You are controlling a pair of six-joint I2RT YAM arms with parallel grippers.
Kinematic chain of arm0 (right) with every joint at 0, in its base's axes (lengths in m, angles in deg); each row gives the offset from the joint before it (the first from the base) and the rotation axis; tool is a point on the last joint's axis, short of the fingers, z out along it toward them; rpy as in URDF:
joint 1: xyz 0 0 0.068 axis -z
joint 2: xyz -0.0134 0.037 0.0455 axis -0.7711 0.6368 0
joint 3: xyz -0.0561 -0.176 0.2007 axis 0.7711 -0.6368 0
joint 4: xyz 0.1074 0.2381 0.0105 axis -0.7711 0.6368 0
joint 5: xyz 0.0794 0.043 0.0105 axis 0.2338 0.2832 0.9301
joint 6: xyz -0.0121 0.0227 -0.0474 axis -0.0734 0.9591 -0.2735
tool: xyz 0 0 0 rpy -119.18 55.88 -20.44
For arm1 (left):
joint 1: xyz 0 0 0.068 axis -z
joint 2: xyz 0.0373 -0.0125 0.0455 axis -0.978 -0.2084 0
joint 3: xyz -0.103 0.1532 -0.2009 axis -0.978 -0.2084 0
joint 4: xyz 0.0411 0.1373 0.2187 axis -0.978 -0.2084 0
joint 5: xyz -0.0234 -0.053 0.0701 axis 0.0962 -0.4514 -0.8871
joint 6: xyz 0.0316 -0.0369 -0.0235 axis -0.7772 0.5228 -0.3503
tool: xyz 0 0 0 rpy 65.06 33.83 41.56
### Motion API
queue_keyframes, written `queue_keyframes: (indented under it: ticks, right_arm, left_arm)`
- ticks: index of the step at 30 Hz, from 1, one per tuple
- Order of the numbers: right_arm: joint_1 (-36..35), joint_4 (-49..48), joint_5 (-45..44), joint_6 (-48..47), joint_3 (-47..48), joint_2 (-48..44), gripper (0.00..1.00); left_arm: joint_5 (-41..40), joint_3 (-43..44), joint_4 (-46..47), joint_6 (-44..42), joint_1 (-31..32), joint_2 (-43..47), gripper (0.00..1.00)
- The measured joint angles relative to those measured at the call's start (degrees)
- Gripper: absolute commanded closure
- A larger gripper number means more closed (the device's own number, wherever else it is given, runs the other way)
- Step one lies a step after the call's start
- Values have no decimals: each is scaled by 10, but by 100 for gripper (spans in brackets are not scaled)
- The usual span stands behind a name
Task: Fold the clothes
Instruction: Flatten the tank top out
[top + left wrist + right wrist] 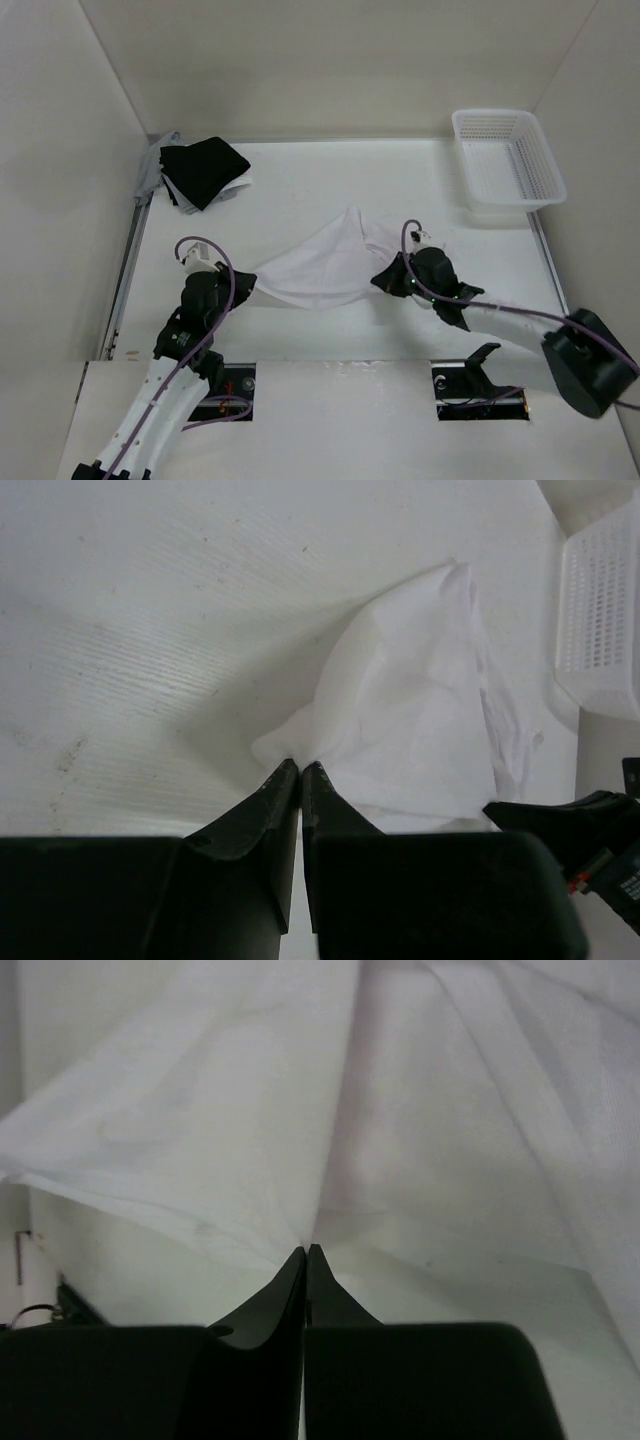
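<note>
The clothes (325,265) are one thin white garment, stretched between my two grippers over the middle of the table and rising to a peak at the back. My left gripper (246,284) is shut on its left corner; in the left wrist view the fingertips (300,767) pinch the clothes (410,720) at their edge. My right gripper (385,279) is shut on the garment's right side. In the right wrist view its tips (307,1250) meet in a fold of the clothes (250,1110), which cover the upper part of that view.
A black garment (203,168) lies folded on a grey cloth (153,170) at the table's (300,190) back left corner. A white plastic basket (508,158) stands at the back right. White walls enclose the table on three sides.
</note>
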Motion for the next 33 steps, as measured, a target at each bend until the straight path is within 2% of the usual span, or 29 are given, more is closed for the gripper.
queue_keyframes:
  ticks: [4,8,14,18,22,24,27,29,33]
  right_arm:
    - [-9,115,-22,-9,46,-178,100]
    - [-36,253,-70,-39,224,-285,100]
    - [-140,347,-166,-102,541,-293,100]
    - [-240,384,-240,-139,680,-272,100]
    - [-352,393,-315,-177,753,-239,100]
    - [-380,393,-342,-191,760,-223,100]
    - [-376,394,-363,-198,739,-201,100]
    - [-341,395,-358,-196,707,-189,100]
    - [-199,396,-281,-166,642,-148,100]
  left_arm:
    - [0,66,-5,0,-9,-1,98]
    - [-1,199,9,1,-15,-18,99]
    - [-5,422,66,8,-15,-51,99]
    - [-5,544,83,12,-15,-61,99]
    - [-1,621,94,18,-27,-63,99]
    - [3,632,103,24,-37,-62,99]
    - [15,601,114,39,-45,-62,99]
    - [19,555,117,49,-45,-63,99]
    - [19,461,115,65,-50,-103,99]
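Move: Both grippers already pinch the tank top, which lies bunched between and under them. Its middle is about 20 cm right of the left gripper, 5 cm ahead and some 7 cm below; from the right gripper it is roughly 6 cm left, 5 cm ahead and 3 cm below. The black cloth is some 25 cm ahead of the left gripper and 11 cm left; the white basket is about 28 cm ahead of the right gripper and 30 cm right. Keep both grippers shut on the tank top and whip it straight up off the table by some 50 cm, drawing both hands back about 12 cm near the top and tipping the fingers sharply upward. Then, without letting go, swing both forward and down by roughly 10 cm, letting the fingers tip partway back down. ##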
